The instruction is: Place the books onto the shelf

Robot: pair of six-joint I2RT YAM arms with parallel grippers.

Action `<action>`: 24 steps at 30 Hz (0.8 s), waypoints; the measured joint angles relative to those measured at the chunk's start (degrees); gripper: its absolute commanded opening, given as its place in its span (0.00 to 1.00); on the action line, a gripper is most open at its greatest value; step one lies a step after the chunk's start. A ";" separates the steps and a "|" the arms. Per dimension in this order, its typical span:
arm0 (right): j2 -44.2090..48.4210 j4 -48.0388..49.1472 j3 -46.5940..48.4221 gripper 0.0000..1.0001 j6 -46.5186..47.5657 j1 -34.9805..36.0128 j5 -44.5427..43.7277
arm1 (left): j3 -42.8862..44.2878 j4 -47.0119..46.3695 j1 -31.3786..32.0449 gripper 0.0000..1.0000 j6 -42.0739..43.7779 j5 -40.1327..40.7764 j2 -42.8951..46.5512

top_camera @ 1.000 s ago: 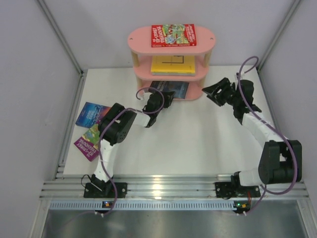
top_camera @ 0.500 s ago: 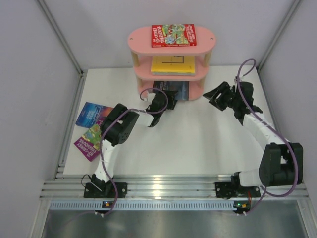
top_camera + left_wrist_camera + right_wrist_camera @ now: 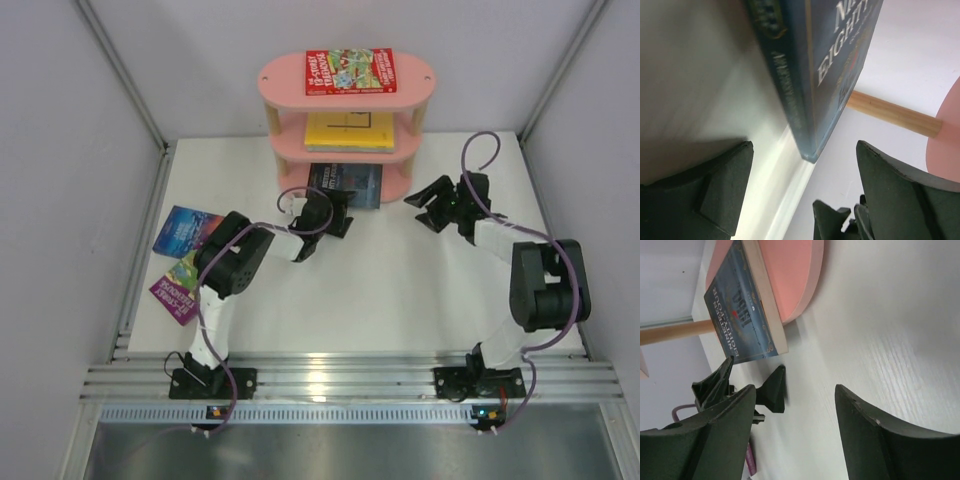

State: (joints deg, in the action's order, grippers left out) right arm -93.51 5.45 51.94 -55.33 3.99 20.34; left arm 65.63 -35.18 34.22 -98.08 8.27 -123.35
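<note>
The pink shelf [image 3: 283,75] stands at the back. A red book [image 3: 350,71] lies on its top board and a yellow book [image 3: 349,131] on the middle one. A dark navy book [image 3: 345,184] rests on the bottom board and juts out over the front. My left gripper [image 3: 335,222] is open just in front of it. In the left wrist view the navy book's [image 3: 830,65] corner hangs free between the spread fingers [image 3: 715,190]. My right gripper [image 3: 432,205] is open and empty, right of the shelf. A blue book [image 3: 187,230] and a purple book [image 3: 180,285] lie on the table at the left.
A wooden post [image 3: 895,114] and the pink bottom board [image 3: 790,275] are close to both grippers. The enclosure's walls rise on both sides. An aluminium rail [image 3: 340,380] runs along the near edge.
My left gripper has opened and let go of the navy book, which now lies on the bottom board. The right gripper has moved down toward the table.
</note>
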 measured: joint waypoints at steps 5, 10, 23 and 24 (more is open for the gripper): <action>-1.99 11.06 -5.33 0.64 -8.41 2.29 -1.97 | -6.91 -0.68 -1.62 0.84 -0.44 -2.56 4.70; -6.43 21.70 -9.22 0.64 -17.20 8.02 -6.60 | -13.55 -0.37 -7.48 0.86 1.64 -6.49 11.08; -24.26 51.28 -8.61 0.64 -37.11 25.27 -25.97 | -20.59 12.66 -19.80 0.85 18.62 -17.44 30.82; -24.92 51.63 -7.89 0.64 -37.42 25.79 -27.17 | -20.87 13.84 -20.37 0.85 19.98 -18.38 31.89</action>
State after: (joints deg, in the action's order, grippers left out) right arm -118.43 57.08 44.05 -92.75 29.78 -6.83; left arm 44.75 -21.34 13.85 -78.11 -10.11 -91.46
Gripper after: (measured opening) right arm 0.641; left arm 0.851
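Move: On the lowest shelf, Nineteen Eighty-Four lies about 12 cm ahead of the right hand, 18 cm to its left and 5 cm below. The shelf's right post stands roughly 13 cm ahead of that hand and 2 cm left, at its height; the yellow book is about 14 cm ahead, 18 cm left and 10 cm above. From the left hand, Nineteen Eighty-Four's middle is some 7 cm ahead, 1 cm left and 1 cm lower. Clearing the space before Nineteen Eighty-Four, the empty left hand swings about 16 cm left, drawing back a little and rising in the second half. The right hand sweeps roughly 15 cm left while sinking 5 cm, to just in front of the spine, its left side rolling up and the wrist turning somewhat clockwise. Both grippers stay open. ##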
